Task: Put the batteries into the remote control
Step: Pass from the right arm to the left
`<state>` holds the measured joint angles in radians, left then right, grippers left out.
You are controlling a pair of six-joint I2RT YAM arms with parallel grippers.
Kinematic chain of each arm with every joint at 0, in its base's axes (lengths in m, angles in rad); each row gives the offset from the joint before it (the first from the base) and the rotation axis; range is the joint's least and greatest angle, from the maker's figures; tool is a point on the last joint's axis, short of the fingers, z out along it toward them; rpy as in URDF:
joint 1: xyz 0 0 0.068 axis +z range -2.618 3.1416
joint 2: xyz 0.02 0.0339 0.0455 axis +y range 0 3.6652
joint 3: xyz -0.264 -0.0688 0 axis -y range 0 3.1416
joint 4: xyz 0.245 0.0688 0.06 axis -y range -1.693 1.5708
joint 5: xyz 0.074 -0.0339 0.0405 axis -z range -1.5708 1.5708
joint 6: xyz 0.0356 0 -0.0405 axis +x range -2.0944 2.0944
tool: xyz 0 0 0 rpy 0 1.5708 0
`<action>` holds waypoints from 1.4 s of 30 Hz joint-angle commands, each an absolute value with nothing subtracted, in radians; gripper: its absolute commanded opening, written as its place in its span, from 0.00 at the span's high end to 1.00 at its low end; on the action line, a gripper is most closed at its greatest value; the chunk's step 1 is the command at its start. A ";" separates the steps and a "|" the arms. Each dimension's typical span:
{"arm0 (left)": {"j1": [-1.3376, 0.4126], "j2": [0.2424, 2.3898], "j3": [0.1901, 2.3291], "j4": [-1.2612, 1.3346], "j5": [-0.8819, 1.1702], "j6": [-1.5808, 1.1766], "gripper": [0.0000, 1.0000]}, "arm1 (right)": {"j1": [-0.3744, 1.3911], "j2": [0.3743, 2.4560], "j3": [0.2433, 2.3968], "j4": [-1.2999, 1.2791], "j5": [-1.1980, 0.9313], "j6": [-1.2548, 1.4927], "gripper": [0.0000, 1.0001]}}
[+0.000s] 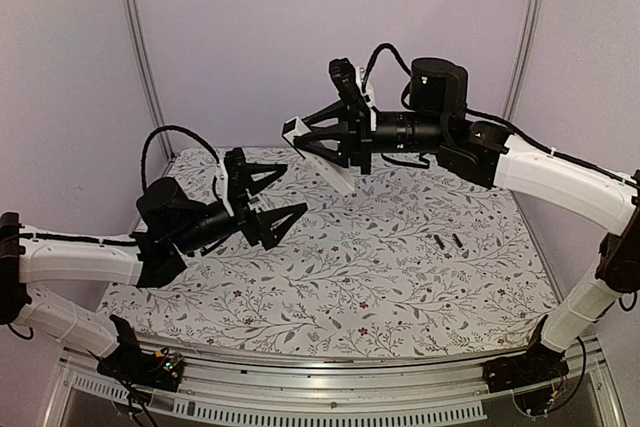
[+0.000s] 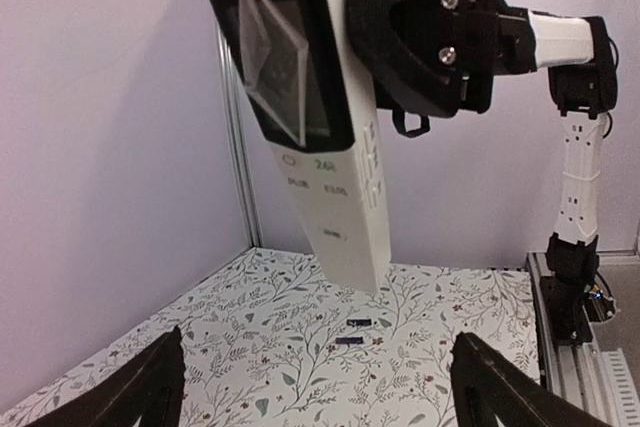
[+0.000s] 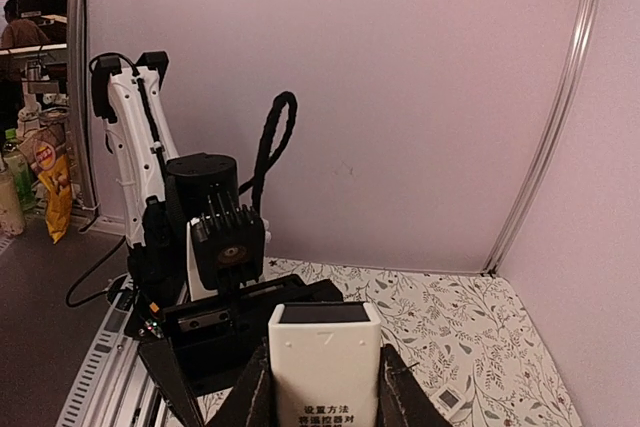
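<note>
The white remote control (image 1: 337, 177) hangs in the air over the back of the table, tilted, with my right gripper (image 1: 318, 142) shut on its sides. In the left wrist view the remote (image 2: 330, 197) shows its screen and buttons. In the right wrist view its end (image 3: 323, 347) sits between the fingers (image 3: 253, 399). Two small dark batteries (image 1: 448, 241) lie side by side on the cloth at the right, also visible in the left wrist view (image 2: 354, 332). My left gripper (image 1: 293, 189) is open and empty, left of the remote and pointing toward it.
A floral cloth (image 1: 340, 277) covers the table. A small white piece with a dark square (image 3: 447, 400) lies on the cloth below the remote. Walls and metal posts (image 1: 135, 47) close in the back and sides.
</note>
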<state>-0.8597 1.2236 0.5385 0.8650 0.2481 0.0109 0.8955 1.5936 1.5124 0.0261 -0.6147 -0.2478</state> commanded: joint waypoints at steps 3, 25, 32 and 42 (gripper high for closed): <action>-0.875 1.327 0.672 1.037 0.402 -0.062 0.09 | 0.897 1.555 1.472 0.165 -0.724 -0.151 0.80; -0.923 1.442 0.775 1.028 0.379 -0.113 0.71 | 0.897 1.539 1.417 0.235 -0.743 -0.111 0.80; -0.924 1.420 0.770 0.982 0.353 -0.115 1.00 | 0.895 1.526 1.385 0.235 -0.703 -0.119 0.61; -0.919 1.317 0.780 0.668 0.126 -0.118 1.00 | 0.864 1.468 1.326 0.257 -0.502 -0.080 0.01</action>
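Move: The remote control, upright in the right fingers with its screen end up, has its middle about 6 cm to the left gripper's right, 6 cm above and 1 cm ahead. The right gripper itself is 5 cm right of the left one and 11 cm higher, level with it fore and aft. Seen from the right hand, the remote's middle lies some 4 cm below and 1 cm to its right. The white device on the table stands about 18 cm ahead of the left gripper, 10 cm left and 28 cm below. Bring the open left gripper about 5 cm right and 5 cm up to the remote control, turning it slightly clockwise, and pinch the remote below its screen. Meanwhile keep the right grip and draw back 3 cm. Once the left fingers have closed, open the right ones wide to let go, easing both hands forward some 2 cm and the left down about as much. ##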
